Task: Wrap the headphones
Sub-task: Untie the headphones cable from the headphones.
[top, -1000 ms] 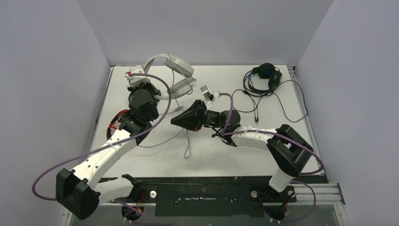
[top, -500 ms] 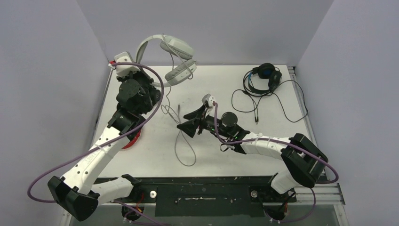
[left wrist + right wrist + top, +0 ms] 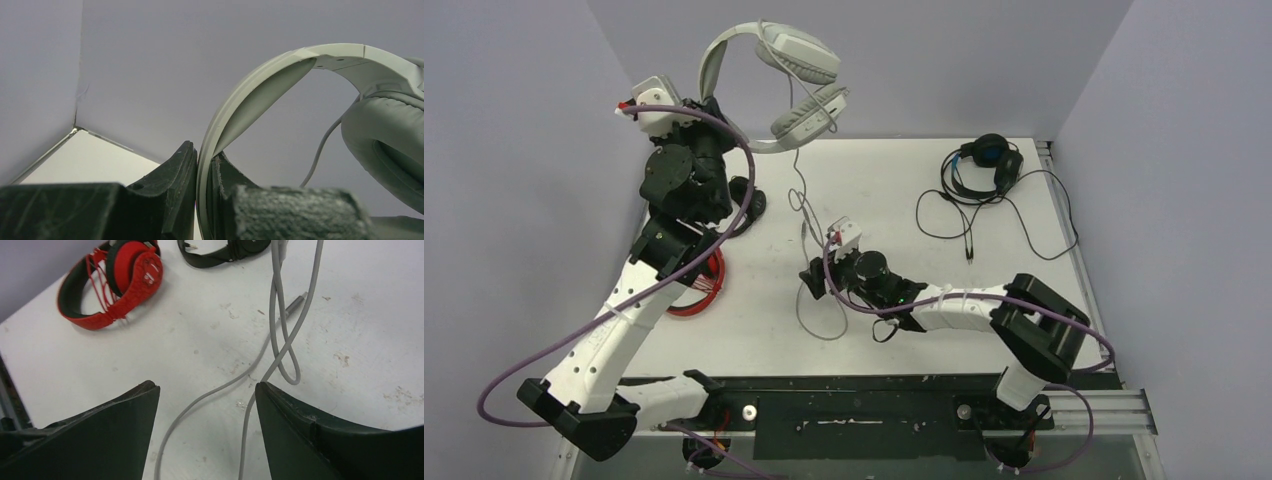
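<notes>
My left gripper is raised high at the back left and shut on the headband of the white-grey headphones; in the left wrist view the fingers clamp the band on both sides, with an ear cup at the right. The headphones' grey cable hangs down to a loop on the table. My right gripper stands open low over that cable, which lies between the jaws without being held. The cable's plug rests on the table.
Red-and-black headphones lie at the left under my left arm, also in the right wrist view. Small black headphones sit behind them. Black-and-blue headphones with loose cable lie at the back right. Walls enclose three sides.
My left arm has lifted the white-grey headphones higher and leftward, drawing the cable up. My right gripper has opened, released the cable and come down low over the table.
</notes>
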`<state>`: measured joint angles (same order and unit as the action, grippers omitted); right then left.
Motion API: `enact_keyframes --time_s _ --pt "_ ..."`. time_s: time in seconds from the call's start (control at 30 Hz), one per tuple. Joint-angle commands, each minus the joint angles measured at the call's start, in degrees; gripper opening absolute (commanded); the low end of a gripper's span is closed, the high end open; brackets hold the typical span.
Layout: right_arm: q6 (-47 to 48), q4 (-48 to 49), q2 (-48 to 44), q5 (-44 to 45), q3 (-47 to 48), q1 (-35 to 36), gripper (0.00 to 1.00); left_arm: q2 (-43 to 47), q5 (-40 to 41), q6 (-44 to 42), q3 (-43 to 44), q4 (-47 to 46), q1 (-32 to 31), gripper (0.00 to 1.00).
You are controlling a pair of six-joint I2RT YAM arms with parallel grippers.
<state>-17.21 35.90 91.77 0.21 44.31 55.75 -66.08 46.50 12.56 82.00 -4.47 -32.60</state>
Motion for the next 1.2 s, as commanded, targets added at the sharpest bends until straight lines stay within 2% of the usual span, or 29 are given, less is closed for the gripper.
enact_keyframes --time_s 0.0,0.17,0.33,0.37,0.43,0.47,0.53,0.6,0.73,0.87,1.03,1.17 --pt "3.11 -1.59 5.04 2.84 6.04 -1.50 0.70 -0.28 -2.10 2.97 6.36 -3.76 -0.36 0.00" --pt "2.50 -2.97 9.26 9.50 8.79 -1.90 0.66 -1.25 -1.87 2.03 9.35 -3.75 -0.44 0.00" --pt "3.01 -2.72 13.57 9.80 11.07 -2.72 0.61 -2.48 -1.55 1.26 12.03 -3.59 -0.45 0.00" --pt "3.21 -2.68 14.28 9.81 11.57 -2.90 0.58 -2.69 -1.52 1.13 12.53 -3.54 -0.45 0.00" --pt "3.21 -2.83 14.96 9.75 12.24 -3.50 0.47 -3.10 -1.23 0.63 13.46 -3.53 -0.45 0.00" --pt "3.05 -2.96 14.90 9.20 12.16 -3.97 0.39 -3.35 -0.83 0.03 13.92 -3.59 -0.45 0.00" --pt "2.19 -3.47 13.38 8.53 10.84 -5.43 0.16 -4.23 1.16 -2.08 14.78 -4.00 -0.36 0.00" --pt "0.92 -3.93 9.96 8.66 7.68 -7.73 0.00 -5.58 4.97 -5.40 16.07 -5.03 -0.17 0.00" --pt "-1.32 -7.26 -1.24 9.49 -1.26 -15.27 0.00 -7.94 10.98 -15.01 17.23 -10.41 2.76 0.00" --pt "-0.38 -14.42 -13.58 7.68 -6.04 -25.73 0.00 -9.17 10.99 -14.10 19.08 -9.01 10.63 0.00" --pt "2.95 -26.14 -23.21 5.53 -2.82 -39.03 0.00 -9.93 13.35 -16.83 18.55 -12.34 15.58 0.00" --pt "1.09 -33.54 -26.90 5.99 3.70 -46.98 0.00 -10.41 14.58 -18.13 18.46 -13.35 18.37 0.00"
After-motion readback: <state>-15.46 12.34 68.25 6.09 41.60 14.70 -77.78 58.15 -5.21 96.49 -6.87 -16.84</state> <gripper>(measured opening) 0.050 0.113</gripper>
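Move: The hanging grey cable strand that the open right hand goes for is about 8 cm ahead of it, 2 cm to its right and 7 cm lower. On the table, some 13 cm below that hand, the red headphones lie about 24 cm left and level, the small black headphones roughly 12 cm ahead and 15 cm left. From the left hand, which holds the white headphones high, that strand is about 12 cm right, level, some 42 cm below. Right hand reaches forward-down, pinches the cable, draws it about 30 cm right; left hand swings headphones left. ##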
